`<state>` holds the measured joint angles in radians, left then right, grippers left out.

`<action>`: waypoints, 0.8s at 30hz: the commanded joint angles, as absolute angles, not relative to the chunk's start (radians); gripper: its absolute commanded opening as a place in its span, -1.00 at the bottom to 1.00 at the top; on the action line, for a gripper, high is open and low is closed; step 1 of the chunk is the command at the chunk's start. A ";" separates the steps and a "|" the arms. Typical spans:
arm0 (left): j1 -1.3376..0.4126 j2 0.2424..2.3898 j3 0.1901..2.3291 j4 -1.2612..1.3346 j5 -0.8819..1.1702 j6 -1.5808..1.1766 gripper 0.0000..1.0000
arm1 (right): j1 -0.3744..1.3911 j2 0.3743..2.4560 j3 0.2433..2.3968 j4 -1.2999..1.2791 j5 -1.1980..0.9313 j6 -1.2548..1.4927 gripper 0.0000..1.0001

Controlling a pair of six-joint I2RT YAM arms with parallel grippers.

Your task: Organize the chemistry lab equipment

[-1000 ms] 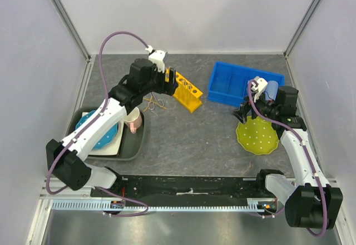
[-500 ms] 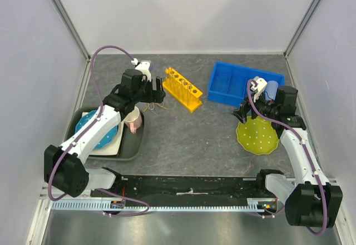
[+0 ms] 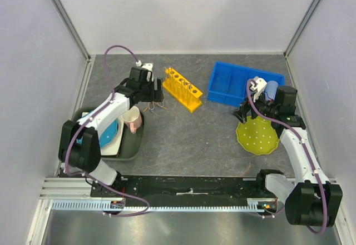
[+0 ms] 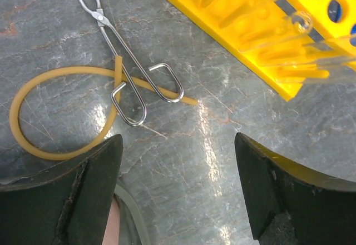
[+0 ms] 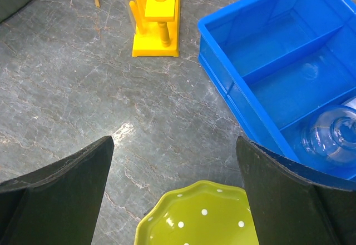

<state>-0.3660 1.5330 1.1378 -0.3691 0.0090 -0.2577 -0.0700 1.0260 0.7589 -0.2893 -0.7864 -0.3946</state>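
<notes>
The metal tongs (image 4: 100, 17) lie on the grey table across a tan rubber loop (image 4: 67, 70), both just ahead of my left gripper (image 4: 178, 189), which hangs open and empty above them. Beside them stands the yellow holed rack (image 4: 245, 11) with thin clear rods (image 4: 289, 23) in it. From above, the left gripper (image 3: 156, 95) sits over the tongs, just left of the rack (image 3: 182, 89). My right gripper (image 5: 175, 195) is open and empty over the edge of a green dotted plate (image 5: 200, 220). A clear glass flask (image 5: 334, 134) lies in the blue bin (image 5: 261, 73).
The divided blue bin (image 3: 245, 84) stands at the back right, with the green plate (image 3: 257, 135) in front of it. At the left, a dark tray (image 3: 130, 148) holds a blue dotted plate (image 3: 108, 134) and a cream mug (image 3: 133, 120). Walls close in three sides.
My left arm has drawn back from over the yellow rack, toward the left and lower, and now hovers over the tongs and loop. The right arm has not moved.
</notes>
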 commanded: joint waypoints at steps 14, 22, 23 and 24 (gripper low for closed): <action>-0.215 1.850 1.457 -0.566 -0.040 -0.471 0.41 | -0.074 1.029 0.753 -0.278 -0.790 -0.410 0.96; -0.181 1.957 1.506 -0.638 -0.084 -0.601 0.23 | -0.072 1.031 0.756 -0.278 -0.796 -0.408 0.96; -0.181 1.966 1.511 -0.643 -0.090 -0.612 0.23 | -0.072 1.031 0.756 -0.278 -0.798 -0.407 0.96; -0.181 1.977 1.528 -0.646 -0.094 -0.620 0.23 | -0.072 1.029 0.756 -0.278 -0.798 -0.407 0.96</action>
<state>-0.1757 1.9476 1.4666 -0.6086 -0.0544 -0.5194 -0.0700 1.0290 0.7589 -0.2939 -0.7864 -0.3973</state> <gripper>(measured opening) 0.621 0.982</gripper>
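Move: The rubber tubing lies loosely looped on the table, its middle some 8 cm ahead of the left hand, 7 cm to its left and about 13 cm below. The tongs lie over the tubing's right part, their middle roughly 13 cm ahead of this hand and 5 cm left. The yellow rack stands about 13 cm ahead and 8 cm right, the mug about 2 cm ahead and 11 cm left. From the right hand the tubing is roughly 10 cm ahead and 33 cm left. Nothing is touched yet: the empty left hand heads down towards the rubber tubing beside the tongs' handles, first forward some 6 cm, then swinging left about 7 cm while sinking ever faster, about 8 cm in all. The wrist turns some 25 degrees counter-clockwise and tips the fingers more steeply down; the wide-open fingers close part of the way. ##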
